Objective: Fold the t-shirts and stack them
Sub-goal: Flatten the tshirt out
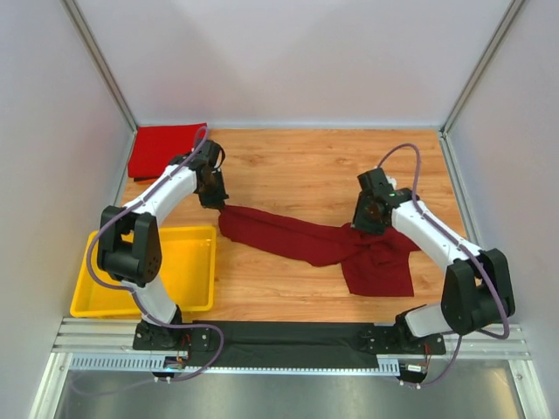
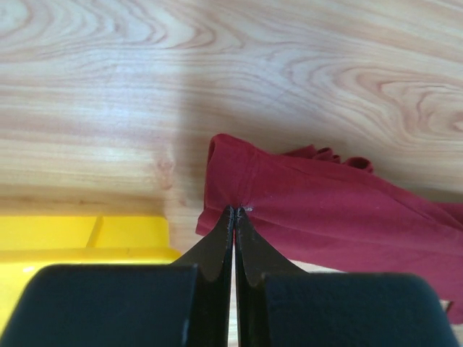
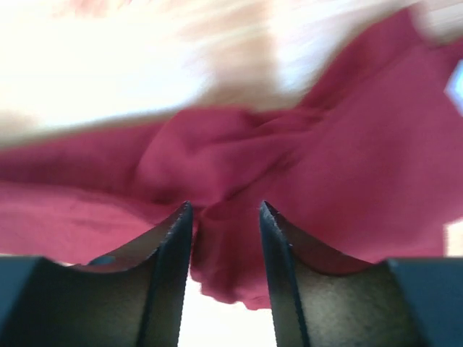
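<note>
A dark maroon t-shirt [image 1: 297,240] lies pulled out in a long band across the wooden table, bunched wider at its right end. My left gripper [image 1: 216,202] is shut on its left edge; in the left wrist view the fingertips [image 2: 235,210] pinch the cloth [image 2: 325,210] tightly. At the shirt's right part, my right gripper [image 1: 365,223] hangs over it. Its jaws stand apart in the right wrist view [image 3: 224,206], with a loose fold of the maroon cloth [image 3: 325,144] between them. A brighter red t-shirt [image 1: 162,148] lies folded at the back left corner.
A yellow plastic tray [image 1: 188,271] sits at the front left, beside my left arm's base, and its rim [image 2: 87,235] shows just left of my left fingers. White walls enclose the table on three sides.
</note>
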Available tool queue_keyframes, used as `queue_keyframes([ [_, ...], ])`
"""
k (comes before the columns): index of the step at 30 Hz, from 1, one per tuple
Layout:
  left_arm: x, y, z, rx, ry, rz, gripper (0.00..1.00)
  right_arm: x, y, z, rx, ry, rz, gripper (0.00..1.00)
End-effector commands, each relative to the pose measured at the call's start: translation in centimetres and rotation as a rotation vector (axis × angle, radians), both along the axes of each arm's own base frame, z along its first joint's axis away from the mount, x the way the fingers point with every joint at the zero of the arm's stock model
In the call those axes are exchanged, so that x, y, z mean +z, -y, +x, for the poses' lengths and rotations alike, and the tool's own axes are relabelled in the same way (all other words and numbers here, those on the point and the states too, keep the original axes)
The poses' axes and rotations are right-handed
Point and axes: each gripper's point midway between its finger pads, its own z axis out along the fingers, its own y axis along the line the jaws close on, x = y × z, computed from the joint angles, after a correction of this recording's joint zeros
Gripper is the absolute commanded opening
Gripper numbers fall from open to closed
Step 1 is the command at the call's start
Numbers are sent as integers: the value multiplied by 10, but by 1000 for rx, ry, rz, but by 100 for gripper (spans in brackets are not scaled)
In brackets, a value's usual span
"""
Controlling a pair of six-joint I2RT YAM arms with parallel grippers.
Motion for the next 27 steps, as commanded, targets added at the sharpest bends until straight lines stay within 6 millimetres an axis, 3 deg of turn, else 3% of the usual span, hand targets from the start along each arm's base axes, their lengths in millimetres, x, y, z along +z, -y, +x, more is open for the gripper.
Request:
queue_keyframes([
  [1,10,-14,1,18,16,70,0,42,24,25,-60,131,67,45],
  [4,0,-22,-2,35,-15,109,0,46,65,35,-168,136,46,45],
  [7,1,-20,-1,32,-17,97,0,34,76,35,-198,75,51,45],
  [11,4,-16,-2,25,-6,75,0,13,59,16,-176,27,128,41],
  [15,7,-11,-7,6,7,43,0,-15,26,-34,-157,-59,227,39],
  [18,15,-11,-7,3,35,32,0,-32,28,-61,-193,-97,207,40],
  [23,19,-6,-3,-3,45,11,0,-7,42,-61,-215,-33,156,43],
  [24,20,-6,-3,-3,48,10,0,6,48,-52,-229,12,128,44],
  [27,21,-7,-4,-4,51,10,0,18,60,-35,-233,55,94,45],
])
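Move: Below the open right hand lies the t-shirt's rumpled right end, its middle roughly 7 cm back, 3 cm to the right and 5 cm down. Its near right corner is some 15 cm back and 9 cm right, and its near left corner about 15 cm back and 3 cm left. From the left hand, which pinches the shirt's left corner, the rumpled end is some 15 cm back and 32 cm right. Swinging out to the right by about 8 cm, slightly forward and up, the right hand, already open, then sweeps back some 11 cm towards its base while dipping low towards the rumpled end, and finally lifts about 3 cm. Its fingers stay open and the wrist turns slightly clockwise; the left hand keeps its pinch, nearly in place. ##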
